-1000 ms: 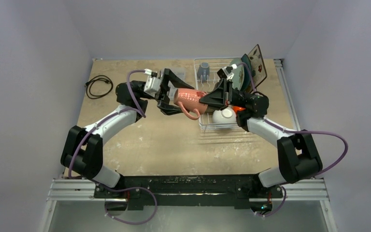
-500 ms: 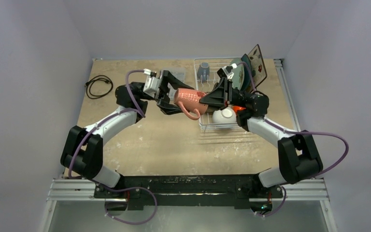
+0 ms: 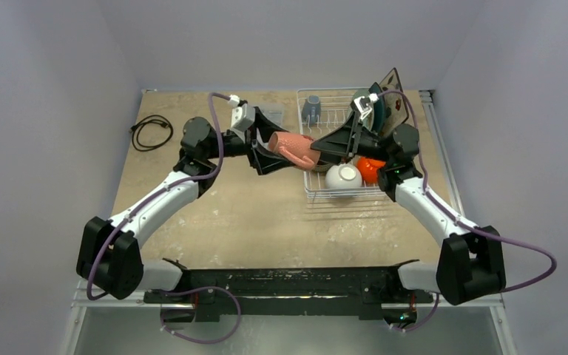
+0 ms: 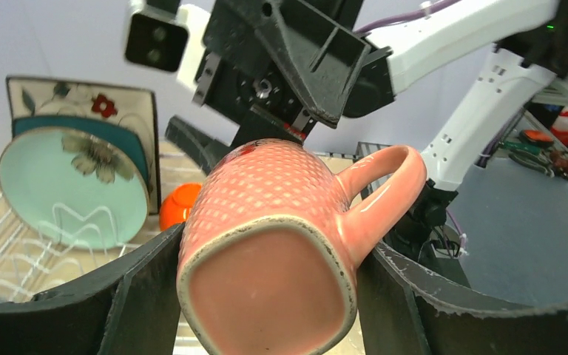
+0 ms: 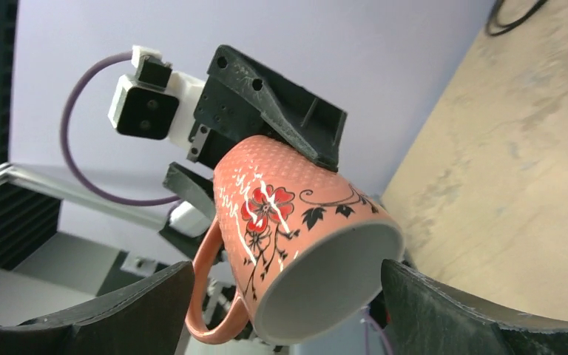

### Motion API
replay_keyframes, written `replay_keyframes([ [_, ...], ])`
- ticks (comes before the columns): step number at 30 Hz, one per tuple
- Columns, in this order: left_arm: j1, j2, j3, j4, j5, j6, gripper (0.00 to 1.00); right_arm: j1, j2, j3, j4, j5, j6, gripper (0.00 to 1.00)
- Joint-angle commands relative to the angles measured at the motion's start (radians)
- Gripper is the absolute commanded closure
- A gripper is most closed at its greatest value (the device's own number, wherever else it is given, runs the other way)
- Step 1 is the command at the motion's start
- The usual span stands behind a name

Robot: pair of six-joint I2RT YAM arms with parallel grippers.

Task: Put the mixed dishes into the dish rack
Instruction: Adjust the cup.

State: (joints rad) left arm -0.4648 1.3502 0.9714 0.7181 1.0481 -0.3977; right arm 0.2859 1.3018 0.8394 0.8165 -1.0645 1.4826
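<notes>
My left gripper point(image 3: 279, 152) is shut on the base of the salmon-pink mug point(image 3: 294, 149), which lies sideways in the air just left of the dish rack point(image 3: 318, 194). In the left wrist view the mug point(image 4: 281, 244) fills the gap between my fingers point(image 4: 144, 296), handle to the right. My right gripper point(image 3: 318, 153) stands open around the mug's mouth point(image 5: 325, 288), both pads apart from it. The rack holds a grey-blue mug point(image 3: 311, 108), a white bowl point(image 3: 343, 176), an orange bowl point(image 3: 370, 168), a pale green plate point(image 4: 74, 185), a teal plate point(image 4: 44, 126) and a floral plate point(image 3: 393, 85).
A black cable point(image 3: 151, 130) lies coiled at the table's far left. A clear box point(image 3: 272, 116) shows partly behind my left wrist. Bare tabletop point(image 3: 251, 214) spreads in front of the rack and between the arms.
My right gripper has opened and let go of the mug. The left wrist has turned with the mug still gripped, swinging the handle up across the mug's upper side. Both arms have shifted outward.
</notes>
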Motion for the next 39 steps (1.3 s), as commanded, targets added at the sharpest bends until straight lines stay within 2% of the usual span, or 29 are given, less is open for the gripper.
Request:
replay_keyframes([
  [1, 0.006, -0.053, 0.05, -0.16, -0.131, 0.048, 1.0, -0.037, -0.039, 0.067, -0.289, 0.027, -0.28, 0.01],
  [5, 0.011, -0.068, 0.067, -0.243, -0.186, 0.056, 1.0, -0.065, -0.052, 0.114, -0.476, 0.039, -0.439, 0.01],
  [7, 0.02, -0.062, 0.097, -0.317, -0.212, 0.064, 1.0, -0.077, -0.056, 0.172, -0.649, 0.061, -0.594, 0.01],
  [8, 0.022, -0.058, 0.11, -0.343, -0.222, 0.065, 1.0, -0.077, -0.056, 0.226, -0.851, 0.13, -0.714, 0.01],
  [10, 0.025, -0.047, 0.134, -0.387, -0.246, 0.068, 1.0, -0.073, -0.07, 0.351, -1.127, 0.342, -1.007, 0.01],
  [12, 0.025, -0.033, 0.161, -0.443, -0.259, 0.092, 1.0, -0.062, -0.11, 0.415, -1.232, 0.485, -1.164, 0.02],
  [15, 0.025, -0.013, 0.202, -0.515, -0.281, 0.122, 1.0, 0.022, -0.165, 0.468, -1.282, 0.649, -1.329, 0.04],
  [18, 0.026, 0.0, 0.242, -0.587, -0.305, 0.156, 1.0, 0.243, -0.148, 0.54, -1.364, 0.852, -1.507, 0.08],
  [20, 0.025, 0.007, 0.267, -0.624, -0.301, 0.179, 1.0, 0.314, -0.137, 0.58, -1.391, 0.93, -1.563, 0.14],
  [25, 0.025, 0.002, 0.289, -0.716, -0.314, 0.241, 1.0, 0.363, -0.136, 0.619, -1.387, 0.852, -1.712, 0.28],
  [30, 0.025, -0.006, 0.288, -0.785, -0.304, 0.268, 1.0, 0.416, -0.107, 0.658, -1.427, 0.84, -1.941, 0.51],
  [32, 0.025, -0.007, 0.286, -0.792, -0.3, 0.272, 1.0, 0.429, -0.09, 0.679, -1.44, 0.836, -1.998, 0.52],
  [39, 0.026, -0.011, 0.283, -0.801, -0.294, 0.271, 1.0, 0.474, 0.008, 0.758, -1.494, 0.891, -2.025, 0.51],
])
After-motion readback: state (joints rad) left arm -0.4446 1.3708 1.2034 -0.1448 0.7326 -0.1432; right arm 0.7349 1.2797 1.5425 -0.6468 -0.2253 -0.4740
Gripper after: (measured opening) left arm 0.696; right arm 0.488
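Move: The cup is still held by its base in the left hand, its middle about 3 cm to that hand's right, mouth turned to the right hand. From the wide-open right hand, the cup lies some 4 cm left, level with it. In the rack, roughly 30 cm below the right hand, are the black bowl (about 13 cm ahead, 5 right), the white bowl (8 ahead, 12 right) and the orange bowl (10 ahead, 19 right). Forward some 7 cm, with a dip of 3 cm and a swing to the right, the right hand clears the cup's mouth end, then doubles back and left almost to its starting place, rolling round by about 90 degrees and half closing its fingers above the handle side. The left hand keeps its grip and carries the cup down and forward, about 6 cm each way, swinging its fingers forward and tipping the mouth down. ##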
